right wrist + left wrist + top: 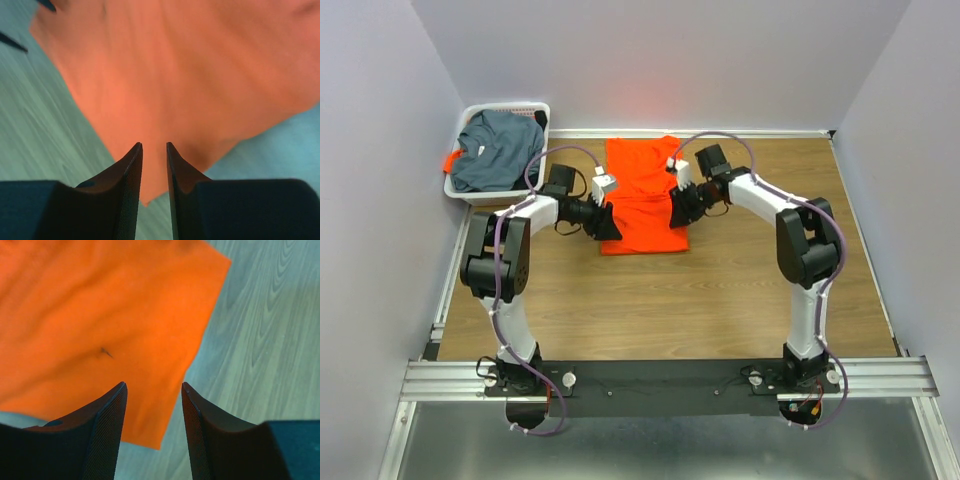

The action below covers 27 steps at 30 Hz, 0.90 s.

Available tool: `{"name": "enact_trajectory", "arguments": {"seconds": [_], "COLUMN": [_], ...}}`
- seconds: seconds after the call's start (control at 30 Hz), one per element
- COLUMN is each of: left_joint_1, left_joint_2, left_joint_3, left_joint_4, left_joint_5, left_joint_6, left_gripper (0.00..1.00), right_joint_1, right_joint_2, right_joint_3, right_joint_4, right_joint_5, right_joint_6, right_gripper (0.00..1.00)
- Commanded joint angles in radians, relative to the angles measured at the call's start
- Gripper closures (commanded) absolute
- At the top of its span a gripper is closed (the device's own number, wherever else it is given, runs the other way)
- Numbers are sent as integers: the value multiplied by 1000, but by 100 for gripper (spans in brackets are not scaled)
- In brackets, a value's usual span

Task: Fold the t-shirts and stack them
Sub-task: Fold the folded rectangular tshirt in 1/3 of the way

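Observation:
The orange t-shirt [642, 195] lies partly folded and flat in the middle of the wooden table. My left gripper [611, 227] hovers at its near left corner, open, with nothing between the fingers. In the left wrist view, the orange cloth [100, 315] fills the upper left and my left gripper [154, 387] stands over its corner. My right gripper [677, 212] is at the shirt's right edge. In the right wrist view, my right gripper [154, 146] is narrowly open over a corner of the orange cloth [200, 75]. The dark grey-blue t-shirt [498, 150] lies crumpled in the basket.
A white slotted basket [510, 107] stands at the back left corner and holds the grey-blue shirt, with a bit of orange showing at its left side. Bare wooden table [720, 300] stretches in front of the orange shirt. Walls close in the left, back and right.

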Motion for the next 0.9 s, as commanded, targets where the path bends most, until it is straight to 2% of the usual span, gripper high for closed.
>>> {"name": "enact_trajectory", "arguments": {"seconds": [0.0,0.2,0.4,0.5,0.67,0.8,0.87], "left_joint_1": [44,53,38,27,-27,-41,-41], "left_joint_2": [90,144,92,32,-66,-168,-242], "left_joint_3": [-73,-147,-299,-360,-405,-356,-325], "left_joint_4": [59,105,147,215,220,179,137], "left_joint_5": [89,75,119,142,179,160,120], "left_joint_6": [-150,-178,-221,-292,-307,-261,-169], "left_gripper": [46,48,48,48,48,48,48], "right_joint_1": [-12,-54,-60,-61,-67,-87,-89], "right_joint_2": [63,95,12,-57,-165,-250,-302], "right_joint_3": [-95,-228,-400,-468,-544,-523,-505], "right_joint_4": [-29,-3,13,10,-6,-45,-61], "right_joint_5": [-99,-92,-76,-79,-50,-85,-117], "right_joint_6": [102,137,139,135,117,65,48], "right_gripper": [68,69,69,69,69,67,62]}}
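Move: The flattened orange tshirt's middle lies about 11 cm ahead of the left gripper, 9 cm to its right and 5 cm below; its near-left corner is some 6 cm back and 4 cm left. From the right gripper the tshirt's middle is roughly 9 cm ahead, 9 cm left and 6 cm below, its near-right corner about 8 cm back and 3 cm right. The basket stands some 22 cm ahead and 33 cm left of the left gripper. Lower both half-open grippers 4 to 5 cm, drawing back a little, until the fingertips press down on the tshirt near its two near corners. Then drag the cloth level along the table towards the base, about 9 cm, the right hand also easing to its right, both wrists turning some 20 degrees. Let the left hand rise slightly at the end. ##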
